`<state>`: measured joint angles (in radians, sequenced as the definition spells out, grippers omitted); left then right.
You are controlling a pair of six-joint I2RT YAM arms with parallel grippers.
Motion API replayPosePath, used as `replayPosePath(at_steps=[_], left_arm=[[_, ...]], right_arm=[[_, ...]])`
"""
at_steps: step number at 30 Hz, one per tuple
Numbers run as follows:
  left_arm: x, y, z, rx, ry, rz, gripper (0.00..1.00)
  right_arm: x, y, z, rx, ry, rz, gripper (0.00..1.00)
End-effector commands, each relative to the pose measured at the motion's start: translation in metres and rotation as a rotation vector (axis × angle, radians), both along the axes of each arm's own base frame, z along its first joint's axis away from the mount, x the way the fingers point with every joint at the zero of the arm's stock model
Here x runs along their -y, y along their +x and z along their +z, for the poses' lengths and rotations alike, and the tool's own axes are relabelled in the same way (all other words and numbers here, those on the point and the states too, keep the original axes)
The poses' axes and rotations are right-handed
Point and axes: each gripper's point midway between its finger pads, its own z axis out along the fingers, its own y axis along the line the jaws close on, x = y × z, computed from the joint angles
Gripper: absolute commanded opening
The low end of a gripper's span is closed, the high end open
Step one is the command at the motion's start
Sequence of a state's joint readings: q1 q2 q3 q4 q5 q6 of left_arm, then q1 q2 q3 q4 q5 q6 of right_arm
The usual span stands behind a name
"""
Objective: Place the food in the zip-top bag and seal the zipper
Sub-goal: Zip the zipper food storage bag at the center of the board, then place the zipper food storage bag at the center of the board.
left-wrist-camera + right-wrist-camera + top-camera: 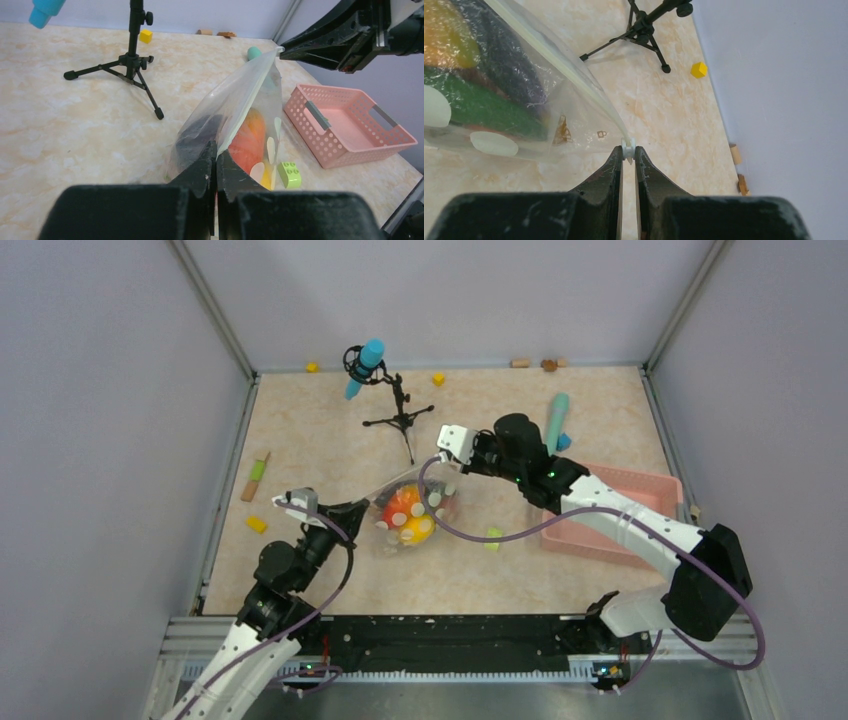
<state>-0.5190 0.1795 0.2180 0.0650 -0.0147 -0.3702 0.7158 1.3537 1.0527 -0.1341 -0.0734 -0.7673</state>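
Note:
The zip-top bag (432,502), clear with white dots, hangs stretched between both grippers just above the table. Inside it is the food (408,516): orange and red pieces (252,135), a dark purple bunch (504,60) and a green vegetable (479,107). My left gripper (352,510) (216,152) is shut on the bag's near corner at the end of the zipper (250,102). My right gripper (436,462) (628,150) is shut on the small white slider (628,146) at the zipper's far end (559,65). The strip runs taut between the two grips.
A pink lattice basket (661,480) sits at the right under the right arm. A black tripod (400,420) with a blue microphone stands behind the bag. A lime-green block (494,538) lies beside the bag, and a yellow block (257,524) at the left.

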Motion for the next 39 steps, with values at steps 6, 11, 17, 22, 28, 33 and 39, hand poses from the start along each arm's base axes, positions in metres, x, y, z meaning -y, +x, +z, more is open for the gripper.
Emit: replayPosePath(at_steps=[6, 11, 17, 22, 28, 33, 39], left_arm=[[-0.036, 0.012, 0.002, -0.100, -0.114, 0.227, 0.00], [-0.085, 0.021, -0.019, -0.200, -0.173, 0.527, 0.00], [-0.134, 0.011, -0.040, -0.301, -0.247, 0.832, 0.00], [-0.171, -0.011, -0.056, -0.351, -0.339, 1.061, 0.00], [-0.172, -0.016, -0.051, -0.365, -0.371, 1.052, 0.97], [-0.158, -0.012, -0.023, -0.358, -0.330, 0.955, 0.97], [-0.108, 0.011, 0.011, -0.380, -0.150, 0.685, 0.97]], right_arm=[[-0.007, -0.017, 0.050, 0.068, 0.193, 0.101, 0.50], [0.008, -0.016, 0.098, 0.155, 0.415, -0.018, 0.99], [0.043, -0.021, 0.154, 0.299, 0.715, -0.169, 0.99], [0.071, -0.007, 0.164, 0.350, 0.797, -0.344, 0.99], [0.085, 0.026, 0.149, 0.321, 0.786, -0.558, 0.99], [0.088, 0.040, 0.142, 0.261, 0.817, -0.626, 0.99], [0.104, 0.046, 0.142, 0.082, 0.980, -0.707, 0.99]])
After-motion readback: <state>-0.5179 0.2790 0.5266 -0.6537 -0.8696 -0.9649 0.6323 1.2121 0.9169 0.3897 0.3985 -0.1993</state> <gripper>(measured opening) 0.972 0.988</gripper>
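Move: The filled zip-top bag hangs between the hands: its food lies about 7 cm to the left hand's right, 3 cm ahead and 12 cm below, and from the right hand some 8 cm back, 5 cm left and 13 cm down. The bare board patch it goes to is roughly 8 cm ahead of the left hand, 6 cm left and 21 cm below; a yellow block sits 24 cm left and 4 cm ahead of that hand. The green block is 12 cm right and 11 cm back from the right hand. The right fingers open on their zipper end while easing back slightly, then that hand climbs about 14 cm and veers right and forward, away from the bag, ending a little lower. The left hand, pinching the other end, swings the bag about 16 cm left and 7 cm down, swivelling almost 60 degrees counter-clockwise and tipping down, opens, and backs upward. ##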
